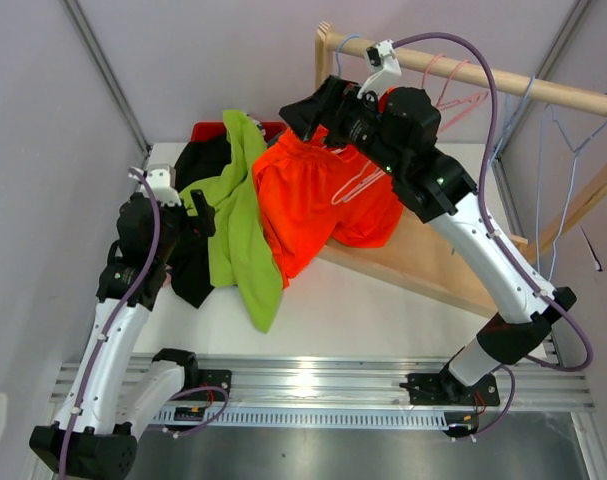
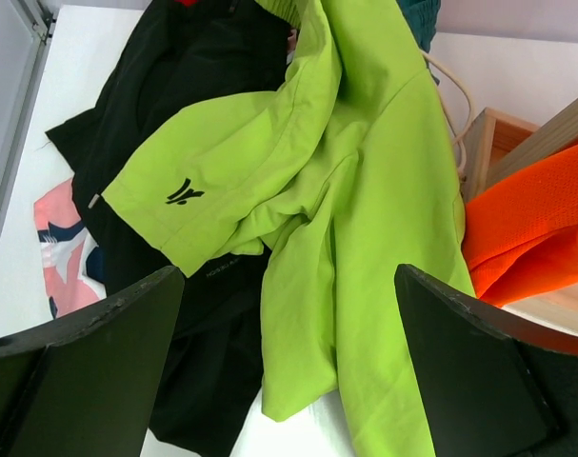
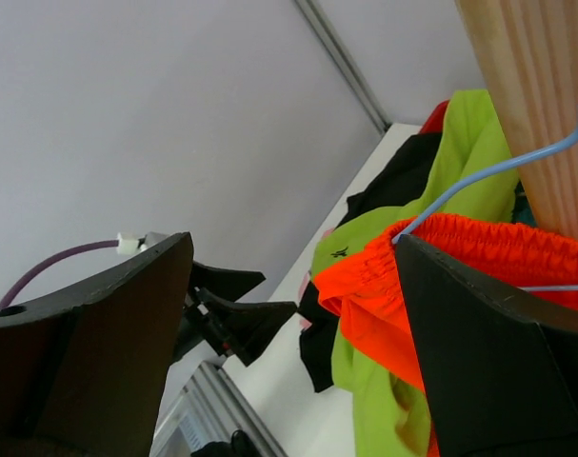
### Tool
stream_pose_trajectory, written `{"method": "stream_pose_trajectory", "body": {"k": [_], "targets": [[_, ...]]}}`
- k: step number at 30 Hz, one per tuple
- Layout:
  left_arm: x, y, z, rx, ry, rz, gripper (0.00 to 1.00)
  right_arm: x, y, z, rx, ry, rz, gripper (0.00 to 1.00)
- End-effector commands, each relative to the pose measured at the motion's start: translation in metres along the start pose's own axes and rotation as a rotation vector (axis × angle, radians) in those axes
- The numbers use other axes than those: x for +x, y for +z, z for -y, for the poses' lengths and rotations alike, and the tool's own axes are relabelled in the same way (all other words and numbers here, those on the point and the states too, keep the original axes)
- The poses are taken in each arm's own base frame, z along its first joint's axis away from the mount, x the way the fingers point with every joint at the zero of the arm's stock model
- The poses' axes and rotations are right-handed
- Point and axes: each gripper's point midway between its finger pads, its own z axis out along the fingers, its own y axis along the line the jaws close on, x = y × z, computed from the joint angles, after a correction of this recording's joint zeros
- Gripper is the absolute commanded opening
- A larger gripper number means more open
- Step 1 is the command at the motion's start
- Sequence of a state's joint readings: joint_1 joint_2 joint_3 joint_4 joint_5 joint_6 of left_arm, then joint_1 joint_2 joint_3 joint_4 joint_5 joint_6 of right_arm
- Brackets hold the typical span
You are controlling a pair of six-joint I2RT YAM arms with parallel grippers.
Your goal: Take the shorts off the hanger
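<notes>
Orange shorts [image 1: 318,205] hang by their waistband [image 3: 460,238] from a blue wire hanger [image 3: 479,176] at the left end of the wooden rail [image 1: 483,80]. My right gripper [image 1: 301,118] [image 3: 293,243] is open at the top of that waistband. The orange elastic lies against the inner edge of its right finger [image 3: 479,333]. Lime green shorts [image 1: 238,225] [image 2: 365,190] lie draped over black shorts [image 1: 195,275] [image 2: 193,76] on the table. My left gripper [image 1: 201,212] [image 2: 289,286] hovers open over them, holding nothing.
Pink patterned shorts [image 2: 65,248] peek out under the black pair, and dark teal fabric [image 2: 422,19] shows beyond the lime pair. A pale wire hanger [image 1: 358,185] rests against the orange fabric. Spare hangers [image 1: 453,95] hang further along the rail. The rack's wooden base [image 1: 423,260] slants across the table.
</notes>
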State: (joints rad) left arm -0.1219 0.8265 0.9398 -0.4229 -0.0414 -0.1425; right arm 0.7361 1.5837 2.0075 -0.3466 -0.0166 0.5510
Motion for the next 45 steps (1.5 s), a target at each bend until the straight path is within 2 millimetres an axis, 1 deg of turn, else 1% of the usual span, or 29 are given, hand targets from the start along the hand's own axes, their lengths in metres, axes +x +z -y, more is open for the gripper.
{"method": "stream_pose_trajectory", "body": {"k": [1,2,4,6,7,8,10,11,13,19,20,21,22,24,26,27,30,31,33,34,35,36,37,39,40,42,43,44,45], "targets": [[-0.005,0.004,0.008,0.041,-0.029,0.037,0.99,-0.013,0.009,0.001,0.063,-0.07,0.083,0.93],[-0.006,0.004,0.008,0.041,-0.029,0.04,0.99,-0.014,0.011,0.006,0.092,-0.075,0.095,0.93],[-0.004,0.003,0.008,0.041,-0.033,0.037,0.99,-0.007,0.018,0.013,0.127,-0.095,0.089,0.92],[-0.004,0.001,0.008,0.042,-0.039,0.041,0.99,-0.006,0.022,0.022,0.168,-0.102,0.101,0.92],[-0.003,0.001,0.013,0.067,-0.039,0.038,0.99,-0.004,0.024,0.028,0.192,-0.111,0.1,0.92],[-0.003,0.0,0.013,0.068,-0.039,0.041,0.99,-0.007,0.024,0.034,0.226,-0.112,0.114,0.92],[-0.005,-0.002,0.011,0.059,-0.041,0.052,0.99,-0.005,0.024,0.042,0.267,-0.125,0.114,0.92],[-0.003,-0.002,0.011,0.057,-0.042,0.048,0.99,-0.007,0.023,0.048,0.302,-0.126,0.131,0.92],[-0.003,-0.002,0.011,0.06,-0.044,0.047,1.0,-0.01,0.021,0.052,0.322,-0.132,0.145,0.92],[-0.002,-0.002,0.015,0.079,-0.054,0.041,0.99,-0.011,0.03,0.053,0.317,-0.12,0.175,0.92],[-0.002,-0.002,0.016,0.084,-0.052,0.041,0.99,-0.007,0.034,0.052,0.307,-0.11,0.168,0.92],[0.0,-0.002,0.016,0.085,-0.052,0.037,0.99,-0.006,0.036,0.05,0.295,-0.101,0.169,0.91],[-0.003,-0.003,0.016,0.086,-0.054,0.043,0.99,-0.007,0.039,0.048,0.287,-0.093,0.174,0.91],[0.0,-0.003,0.016,0.085,-0.055,0.038,0.99,-0.002,0.046,0.051,0.287,-0.078,0.169,0.91],[0.0,-0.003,0.016,0.085,-0.054,0.04,0.99,-0.002,0.051,0.047,0.274,-0.068,0.169,0.91],[0.0,-0.004,0.016,0.085,-0.054,0.04,0.99,0.002,0.055,0.05,0.276,-0.061,0.162,0.9],[0.0,-0.004,0.016,0.087,-0.054,0.039,0.99,0.002,0.06,0.046,0.261,-0.046,0.167,0.9],[0.001,-0.003,0.016,0.085,-0.054,0.037,0.99,0.005,0.064,0.047,0.262,-0.044,0.163,0.89],[0.002,-0.003,0.016,0.085,-0.054,0.035,0.99,0.003,0.066,0.045,0.256,-0.04,0.169,0.88],[0.001,-0.003,0.016,0.085,-0.052,0.037,0.99,0.003,0.068,0.046,0.254,-0.038,0.171,0.85],[0.002,-0.003,0.016,0.084,-0.052,0.034,0.99,0.003,0.069,0.044,0.25,-0.037,0.17,0.72],[0.005,-0.002,0.015,0.082,-0.051,0.028,0.99,0.001,0.069,0.043,0.245,-0.034,0.177,0.66],[0.003,-0.002,0.015,0.082,-0.051,0.031,0.99,0.001,0.069,0.042,0.243,-0.031,0.177,0.53],[0.003,-0.002,0.015,0.079,-0.049,0.03,0.99,0.0,0.068,0.04,0.239,-0.03,0.178,0.39],[0.004,-0.001,0.014,0.077,-0.048,0.029,0.99,-0.001,0.066,0.042,0.244,-0.031,0.178,0.26],[0.004,-0.001,0.014,0.076,-0.049,0.024,0.99,-0.004,0.06,0.038,0.242,-0.026,0.179,0.17],[0.005,0.0,0.014,0.076,-0.048,0.023,0.99,-0.003,0.058,0.037,0.24,-0.023,0.175,0.1],[0.005,0.0,0.014,0.076,-0.045,0.023,0.99,-0.009,0.052,0.034,0.236,-0.018,0.185,0.08],[0.006,0.0,0.013,0.074,-0.043,0.022,0.99,-0.008,0.049,0.035,0.239,-0.018,0.181,0.06]]}}
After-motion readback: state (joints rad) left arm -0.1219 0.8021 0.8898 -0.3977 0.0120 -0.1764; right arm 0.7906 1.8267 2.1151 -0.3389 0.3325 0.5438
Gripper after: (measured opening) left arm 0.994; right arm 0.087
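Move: The near arm of the blue hanger, which holds the orange shorts, is roughly 8 cm ahead of the right hand, 3 cm to its left and 7 cm lower. The orange shorts' middle hangs some 25 cm below this hand, about 2 cm ahead and 4 cm to its right; the rod's left end is about 13 cm ahead, 3 cm right and a little above. From the left hand, that hanger arm lies about 12 cm ahead, 17 cm right and 17 cm up. The blue hanger's near arm is what the open right hand goes for: it reaches forward and down, about 8 cm and 7 cm in all, while the wrist turns nearly 20 degrees clockwise. It almost pauses partway, then edges on forward, down and left until the wire lies between the pads, and the fingers close to pinch the wire. ##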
